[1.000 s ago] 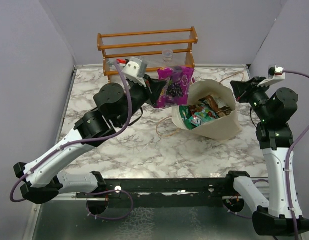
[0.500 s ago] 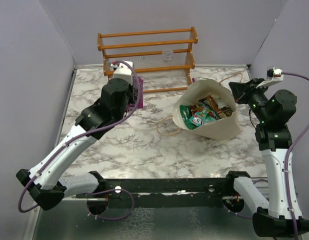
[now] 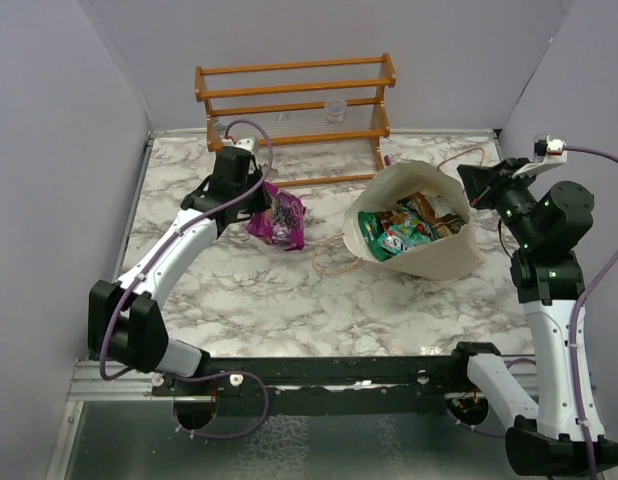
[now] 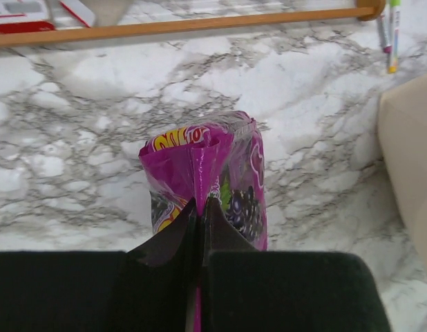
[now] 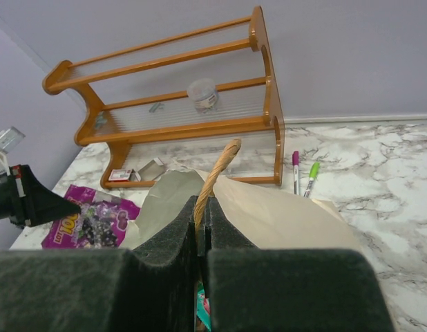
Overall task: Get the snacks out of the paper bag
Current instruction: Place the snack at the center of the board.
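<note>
The cream paper bag point(image 3: 434, 255) stands open at the right of the table, with several snacks point(image 3: 404, 225) showing inside in green, red and brown. My right gripper point(image 3: 471, 181) is at the bag's far right rim, shut on its tan handle point(image 5: 220, 162), which rises between the fingers of the right gripper point(image 5: 202, 200); the bag wall point(image 5: 289, 214) lies below. A purple snack packet point(image 3: 280, 218) is held above the marble left of the bag. My left gripper point(image 3: 255, 203) is shut on its top edge. In the left wrist view the packet point(image 4: 224, 169) hangs from the closed left gripper point(image 4: 200, 205).
A wooden slatted rack point(image 3: 289, 100) stands along the back wall with a small clear cup point(image 3: 335, 108) on it. Two pens point(image 5: 304, 174) lie by the rack's right foot. The bag's other handle loop point(image 3: 329, 258) trails on the table. A small red-white box point(image 5: 119, 175) sits under the rack.
My left arm has carried the purple packet away from the bag, leftward and down, and still holds it above the marble. The right arm has stayed put on the handle.
</note>
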`<state>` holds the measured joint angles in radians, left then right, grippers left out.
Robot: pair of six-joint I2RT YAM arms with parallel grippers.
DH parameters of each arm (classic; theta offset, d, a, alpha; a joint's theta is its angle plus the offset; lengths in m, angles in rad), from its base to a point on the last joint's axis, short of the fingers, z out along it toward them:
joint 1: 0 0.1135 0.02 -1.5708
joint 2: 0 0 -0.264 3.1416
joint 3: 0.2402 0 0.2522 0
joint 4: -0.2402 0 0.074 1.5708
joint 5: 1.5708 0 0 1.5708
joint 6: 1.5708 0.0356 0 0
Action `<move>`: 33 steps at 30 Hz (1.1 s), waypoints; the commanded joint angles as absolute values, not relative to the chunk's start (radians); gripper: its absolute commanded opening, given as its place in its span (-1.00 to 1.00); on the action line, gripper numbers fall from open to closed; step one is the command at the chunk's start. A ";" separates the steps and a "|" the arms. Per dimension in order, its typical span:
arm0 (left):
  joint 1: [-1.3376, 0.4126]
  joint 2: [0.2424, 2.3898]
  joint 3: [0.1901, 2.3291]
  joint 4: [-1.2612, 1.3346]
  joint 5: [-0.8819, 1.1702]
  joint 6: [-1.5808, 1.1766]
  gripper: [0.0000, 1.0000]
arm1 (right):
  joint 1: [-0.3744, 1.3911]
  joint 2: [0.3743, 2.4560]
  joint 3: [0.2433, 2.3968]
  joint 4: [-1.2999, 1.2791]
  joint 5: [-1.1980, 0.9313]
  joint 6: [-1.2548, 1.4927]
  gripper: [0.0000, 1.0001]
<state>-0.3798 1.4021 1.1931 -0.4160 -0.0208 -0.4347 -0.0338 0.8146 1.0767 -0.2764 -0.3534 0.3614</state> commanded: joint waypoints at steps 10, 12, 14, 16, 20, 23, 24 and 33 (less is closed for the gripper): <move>-0.168 1.601 1.136 -0.134 0.337 -0.589 -1.00 | -0.029 0.815 1.115 -0.282 -0.365 0.355 -0.97; -0.149 1.595 1.105 -0.132 0.307 -0.576 -1.00 | -0.029 0.820 1.122 -0.303 -0.364 0.344 -0.97; -0.139 1.585 1.102 -0.163 0.259 -0.557 -0.89 | -0.029 0.818 1.119 -0.315 -0.374 0.334 -0.97; -0.137 1.573 1.108 -0.189 0.216 -0.539 -0.57 | -0.029 0.813 1.097 -0.293 -0.456 0.311 -0.97; -0.137 1.529 1.094 -0.171 0.213 -0.533 0.05 | -0.018 0.824 1.047 -0.226 -0.786 0.285 -0.97; -0.146 1.480 1.083 -0.152 0.228 -0.521 0.64 | -0.009 0.828 1.032 -0.222 -0.882 0.291 -0.97; -0.155 1.462 1.086 -0.149 0.229 -0.509 0.79 | -0.008 0.827 1.036 -0.236 -0.877 0.281 -0.97; -0.309 1.358 1.235 -0.281 0.195 -0.399 0.88 | 0.010 0.875 1.088 -0.285 -0.842 0.249 -0.97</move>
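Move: The clear spot on the marble board where the purple snack will go lies about 4 cm ahead of and 5 cm left of the left hand, roughly 12 below. From that hand, the red-white box is about 17 ahead and 11 left, the cardboard tray about 19 ahead and 4 left, both also on the board. The paper bag is some 32 cm to its right, level with it, slightly lower. From the right hand, the bag's middle is about 4 ahead, 5 left, 16 below. Carry the still-held purple snack forward and down to the clear board, veering left, about 5 cm each way forward and left and 7 down; open the left gripper wide to let go, then rise some 8 cm, easing right and slightly back. Late on, keep the right grip on the bag's rope handle and draw it about 7 cm left and slightly back over the bag, turning nearly 30 degrees counter-clockwise. ##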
